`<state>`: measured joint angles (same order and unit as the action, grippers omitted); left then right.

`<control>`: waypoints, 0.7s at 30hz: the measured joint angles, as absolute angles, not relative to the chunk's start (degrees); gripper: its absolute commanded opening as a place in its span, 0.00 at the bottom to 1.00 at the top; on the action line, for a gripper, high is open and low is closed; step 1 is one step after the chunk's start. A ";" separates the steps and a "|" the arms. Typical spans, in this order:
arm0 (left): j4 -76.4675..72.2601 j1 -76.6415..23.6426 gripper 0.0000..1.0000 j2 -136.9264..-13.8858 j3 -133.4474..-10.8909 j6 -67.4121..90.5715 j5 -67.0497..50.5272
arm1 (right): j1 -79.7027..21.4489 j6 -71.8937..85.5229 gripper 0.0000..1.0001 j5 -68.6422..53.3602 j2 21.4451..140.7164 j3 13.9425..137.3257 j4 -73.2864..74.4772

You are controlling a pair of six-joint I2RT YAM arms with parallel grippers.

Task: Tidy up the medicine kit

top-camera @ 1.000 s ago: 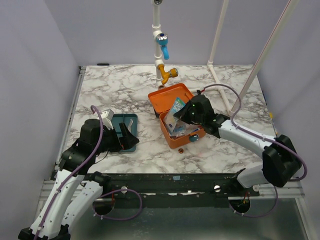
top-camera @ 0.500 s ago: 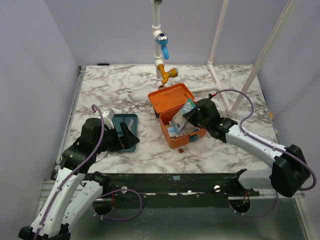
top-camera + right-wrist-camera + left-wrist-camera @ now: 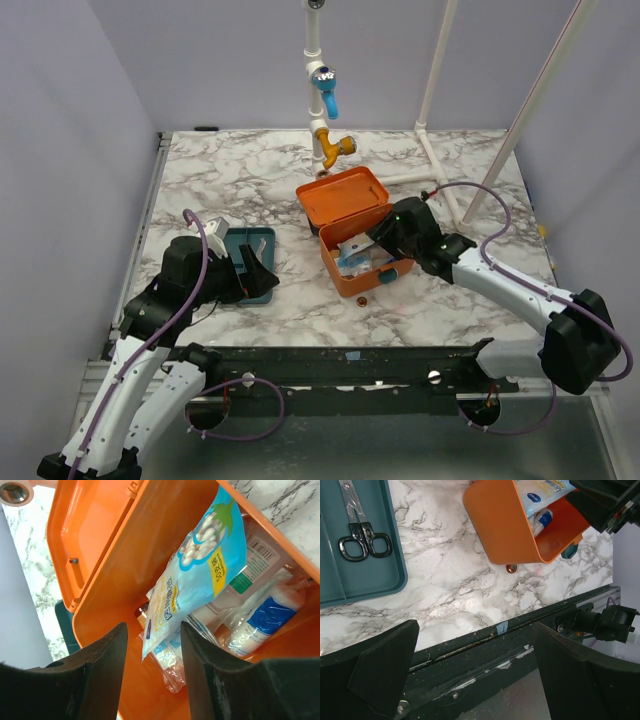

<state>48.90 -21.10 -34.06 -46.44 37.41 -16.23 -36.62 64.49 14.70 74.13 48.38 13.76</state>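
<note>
The medicine kit (image 3: 340, 200), an orange box with its lid swung open, stands mid-table and also shows in the left wrist view (image 3: 500, 525). My right gripper (image 3: 378, 240) hangs over the kit's right side, open (image 3: 152, 630). A light-blue packet (image 3: 200, 575) lies loose between and beyond its fingers, leaning on the inner wall (image 3: 115, 545). A white bottle with a blue label (image 3: 260, 622) and a white carton (image 3: 250, 570) lie beside it. My left gripper (image 3: 262, 275) stands wide open and empty (image 3: 474, 630) at the near edge of the teal tray (image 3: 250, 240).
Black scissors (image 3: 357, 530) lie in the teal tray (image 3: 365, 580). A small brown disc (image 3: 363, 298) sits on the marble in front of the kit. A white pipe with blue and yellow valves (image 3: 322, 90) stands behind the kit, and white rods (image 3: 440, 70) slant at back right.
My right gripper has opened and let go of the blue packet, which has sunk from upright above the kit down into it. The left arm has not moved.
</note>
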 measured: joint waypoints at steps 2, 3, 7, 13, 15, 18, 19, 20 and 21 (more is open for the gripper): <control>48.90 -21.08 0.98 -34.06 -46.44 37.41 -16.32 | -36.62 63.33 0.50 15.03 74.13 50.06 16.12; 48.86 -21.08 0.98 -34.06 -46.44 37.41 -16.34 | -36.62 62.67 0.48 15.25 74.00 51.03 17.08; 48.42 -21.06 0.98 -34.06 -46.37 37.41 -16.60 | -36.62 59.18 0.37 15.42 71.94 53.49 19.16; 47.57 -21.06 0.99 -34.09 -46.35 37.45 -16.82 | -36.62 53.60 0.14 15.40 72.01 58.85 20.69; 47.53 -21.06 0.98 -34.09 -46.35 37.47 -16.97 | -36.62 51.68 0.02 15.33 74.00 60.64 20.73; 47.55 -21.06 0.98 -34.04 -46.35 37.47 -16.97 | -36.62 48.60 0.01 15.27 79.31 63.81 21.67; 47.59 -21.06 0.98 -33.95 -46.35 37.47 -16.97 | -36.62 47.62 0.01 15.31 81.65 64.88 22.37; 47.62 -21.06 0.98 -33.87 -46.35 37.47 -16.97 | -36.62 46.70 0.01 15.33 83.15 65.30 22.65; 47.66 -21.06 0.99 -33.65 -46.33 37.47 -16.97 | -36.62 45.71 0.01 15.40 84.73 65.54 23.09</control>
<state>47.66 -21.06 -33.65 -46.33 37.47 -16.97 -36.62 45.71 15.40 84.73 65.54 23.09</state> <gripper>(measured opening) 0.985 0.009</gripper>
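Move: The swab packet lies in the orange box, its left tip close to the right hand's open fingers and its middle about 3 cm to the hand's right, 1 cm back and some 5 cm below. The open lid's middle is roughly 11 cm ahead and 6 cm to that hand's left, about 4 cm lower; the brown cap on the table is some 14 cm back, 2 cm left and 11 cm below. From the left hand, the packet is about 9 cm ahead, 24 cm right and 12 cm below. The right hand, its fingers already half open at the swab packet's left tip, lifts away some 6.5 cm nearly straight up, the fingers starting to close on nothing partway up. Then, shutting fully, it swings about 3 cm forward and slightly left and dips back down some 4.5 cm over the packet's left end towards the box's hinge side, the wrist rolling about 15 degrees with its left side dropping and turning some 10 degrees counter-clockwise; whether the shut tips touch the packet can't be seen. ##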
